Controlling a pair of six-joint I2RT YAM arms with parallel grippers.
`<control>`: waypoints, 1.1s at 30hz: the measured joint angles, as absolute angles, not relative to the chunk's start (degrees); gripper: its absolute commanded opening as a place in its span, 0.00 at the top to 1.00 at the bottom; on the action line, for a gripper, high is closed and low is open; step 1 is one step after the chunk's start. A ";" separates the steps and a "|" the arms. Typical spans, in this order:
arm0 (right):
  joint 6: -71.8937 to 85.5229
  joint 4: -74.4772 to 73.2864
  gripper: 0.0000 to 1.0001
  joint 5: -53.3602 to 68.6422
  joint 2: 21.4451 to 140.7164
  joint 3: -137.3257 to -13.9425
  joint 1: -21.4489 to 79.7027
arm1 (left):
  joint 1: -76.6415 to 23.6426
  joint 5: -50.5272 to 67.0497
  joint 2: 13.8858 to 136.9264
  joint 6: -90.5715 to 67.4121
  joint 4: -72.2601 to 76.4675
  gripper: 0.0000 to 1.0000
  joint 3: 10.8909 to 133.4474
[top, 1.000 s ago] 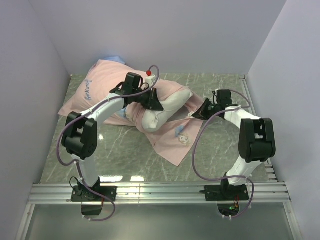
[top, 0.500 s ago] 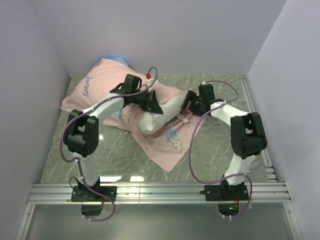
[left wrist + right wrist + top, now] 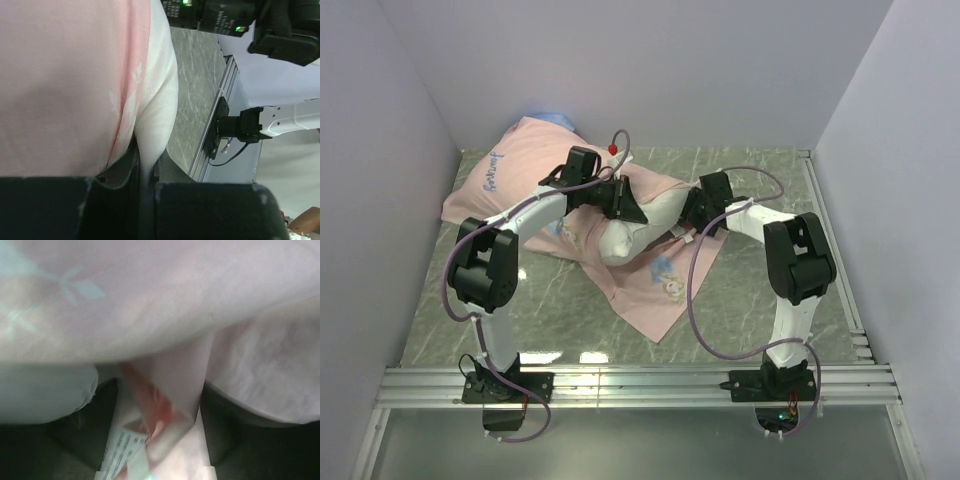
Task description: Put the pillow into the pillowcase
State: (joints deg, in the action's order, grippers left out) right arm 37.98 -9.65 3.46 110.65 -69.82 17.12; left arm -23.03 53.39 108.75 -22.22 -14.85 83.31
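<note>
The pale pink pillowcase (image 3: pixel 525 170) lies from the back left to the front centre. The white pillow (image 3: pixel 620 240) bulges out of it at the centre, partly covered by pink cloth. My left gripper (image 3: pixel 628 208) is shut on a pinch of the pillow; the left wrist view shows white pillow fabric (image 3: pixel 160 100) squeezed between my jaws (image 3: pixel 144 175), with pink pillowcase (image 3: pixel 65 75) beside it. My right gripper (image 3: pixel 688 218) is just right of the pillow, shut on the pillowcase edge (image 3: pixel 175 380). A printed white label (image 3: pixel 120 452) hangs by my right gripper (image 3: pixel 160 415).
Grey walls close in on the left, back and right. A bit of blue cloth (image 3: pixel 550 117) peeks out behind the pillowcase at the back wall. Aluminium rails run along the near edge (image 3: pixel 640 385) and the right side (image 3: pixel 815 200) of the marble table (image 3: pixel 760 290).
My right gripper has moved left to the pillow, dragging the pillowcase edge with it. The front flap of the pillowcase has shifted left. My left gripper has held its grip, almost still.
</note>
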 measured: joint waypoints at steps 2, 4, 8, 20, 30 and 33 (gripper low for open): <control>37.39 -10.81 0.76 1.56 112.49 -71.83 17.65 | -22.96 53.58 108.75 -22.85 -14.41 1.00 83.31; 36.51 -11.09 0.96 0.01 113.93 -72.97 18.17 | -22.85 53.89 108.75 -23.38 -14.44 1.00 83.31; 34.76 -12.51 1.00 -0.38 114.61 -74.22 17.96 | -22.26 54.11 108.75 -23.27 -15.11 1.00 83.33; 27.81 -14.11 1.00 17.80 97.69 -62.92 6.94 | -21.19 46.50 106.32 1.80 -31.14 0.99 85.45; 25.85 -13.13 1.00 29.28 95.02 -61.52 6.07 | -24.14 45.01 100.20 17.43 -36.80 0.45 84.66; 25.78 -12.64 1.00 30.11 95.02 -61.34 6.66 | -26.33 43.33 98.00 17.72 -37.19 0.37 86.02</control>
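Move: The right hand, fingers still open around it, has the pillowcase edge about 1 cm ahead and 1 cm below; the white tag lies some 3 cm back and 3 cm left. The left hand already pinches the pillow; the pillowcase mouth it feeds lies roughly 5 cm left, level fore-and-aft and 5 cm below, while the pillow's drooping end is about 6 cm back, 5 cm left and 8 cm below. Right hand pinches the pillowcase edge, lifts it about 8 cm and back; left moves pillow leftward, then opens. ##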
